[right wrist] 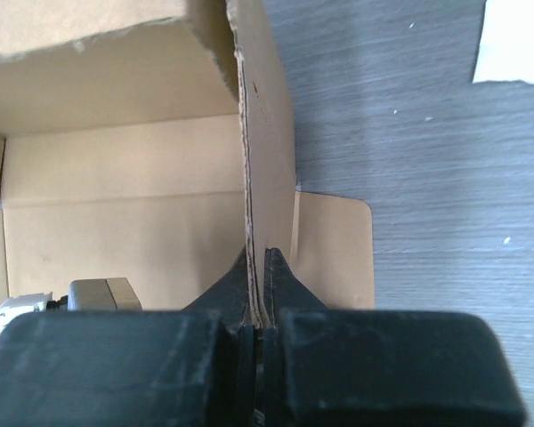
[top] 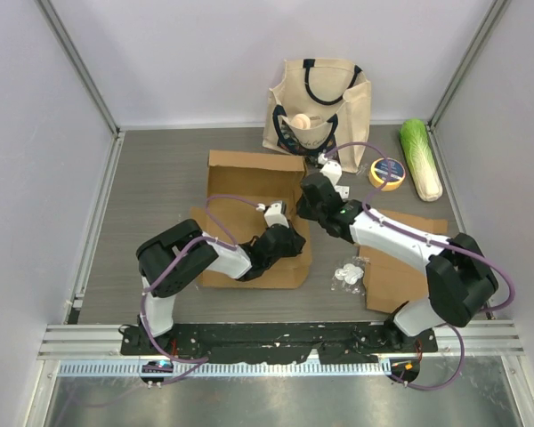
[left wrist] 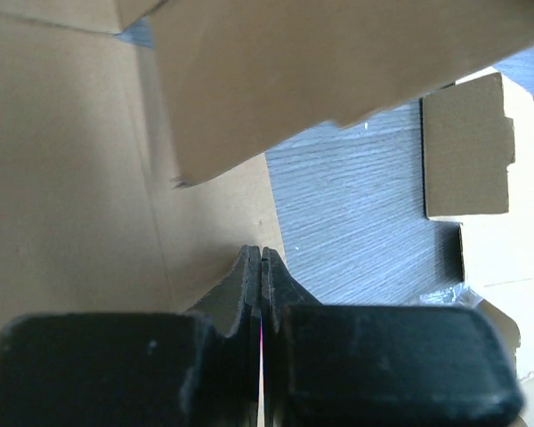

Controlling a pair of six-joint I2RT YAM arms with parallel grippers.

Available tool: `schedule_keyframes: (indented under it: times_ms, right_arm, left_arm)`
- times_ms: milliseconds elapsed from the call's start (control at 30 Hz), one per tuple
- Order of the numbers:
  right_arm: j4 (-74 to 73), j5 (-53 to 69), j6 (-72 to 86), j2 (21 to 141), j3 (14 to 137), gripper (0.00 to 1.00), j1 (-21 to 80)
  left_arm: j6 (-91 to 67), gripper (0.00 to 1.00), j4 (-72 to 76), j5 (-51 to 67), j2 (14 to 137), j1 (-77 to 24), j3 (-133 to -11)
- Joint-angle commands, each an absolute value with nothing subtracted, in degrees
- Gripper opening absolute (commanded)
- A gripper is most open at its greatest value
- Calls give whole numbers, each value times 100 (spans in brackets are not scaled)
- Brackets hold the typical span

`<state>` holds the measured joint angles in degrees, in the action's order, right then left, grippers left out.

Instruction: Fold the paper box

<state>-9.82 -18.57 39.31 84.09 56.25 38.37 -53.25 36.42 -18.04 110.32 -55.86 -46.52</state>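
The paper box [top: 249,173] is brown cardboard lying opened out at the middle of the table. My right gripper [top: 308,201] is at its right side, shut on the edge of a side wall [right wrist: 269,133] that stands upright between the fingertips [right wrist: 260,258]. My left gripper [top: 283,238] rests low over the box's near right part; it is shut with nothing between its fingers, tips [left wrist: 262,258] at the edge of the box floor [left wrist: 71,178]. A raised flap [left wrist: 338,62] hangs over it in the left wrist view.
A beige tote bag [top: 319,102] stands at the back. A napa cabbage [top: 421,158] and a yellow tape roll [top: 388,173] lie at the back right. A second flat cardboard sheet [top: 400,258] and a small plastic packet [top: 349,274] lie to the right.
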Motion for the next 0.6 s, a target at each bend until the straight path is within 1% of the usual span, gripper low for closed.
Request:
schedule_keyframes:
  times_ms: [0, 67, 167, 200, 300, 400, 467, 567]
  right_arm:
    - [-721, -2504, 4764, 8630, 5757, 1, 4139]
    - [-563, -2522, 4642, 8683, 5695, 1, 4166]
    - [-562, -2584, 4474, 8780, 5774, 1, 4192]
    - [-684, -2575, 4404, 8806, 5827, 1, 4192]
    - [-668, -2251, 4202, 8877, 5923, 1, 4192]
    - [-957, -2206, 4131, 8956, 6108, 1, 4210]
    - [-1089, -2171, 4104, 8939, 6196, 1, 4219]
    - [-1055, -2048, 4183, 8877, 6161, 1, 4228]
  left_arm:
    - [-5125, 0, 3990, -1688, 11074, -5572, -4491]
    - [-5019, 1, 4191, -1574, 10934, -5572, -4342]
    - [-4948, 16, 4516, -1494, 10706, -5572, -4026]
    - [-4922, 25, 4518, -1503, 10635, -5572, -3964]
    - [-4703, 39, 4596, -1459, 10363, -5572, -3771]
    - [-4203, 47, 4842, -1468, 9977, -5616, -3507]
    - [-3789, 50, 4790, -1773, 9661, -5642, -3349]
    - [-3360, 54, 4791, -2091, 9502, -5651, -3278]
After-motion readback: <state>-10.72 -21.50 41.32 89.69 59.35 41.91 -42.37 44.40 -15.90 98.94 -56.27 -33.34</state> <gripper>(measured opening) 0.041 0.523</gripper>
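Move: Standing up from the floor panel of the box, the right side flap has its middle about 10 cm ahead of the left hand and some 5 cm higher. Its near edge is already in the right fingers, so the flap's middle lies about 5 cm ahead of the right hand and 3 cm below. From the left hand, the back wall's middle is some 18 cm ahead and 11 cm left, and the bag of white discs about 9 cm back and 14 cm right. Lifting off the floor panel's right part, the left hand draws away leftward, back and up, about 5 cm in all, tilting up some 10 degrees while its shut fingers spread to about half open. The right hand keeps its pinch on the side flap, sinking and shifting left about 2 cm each, mostly early on, with hardly any turn of the wrist. ##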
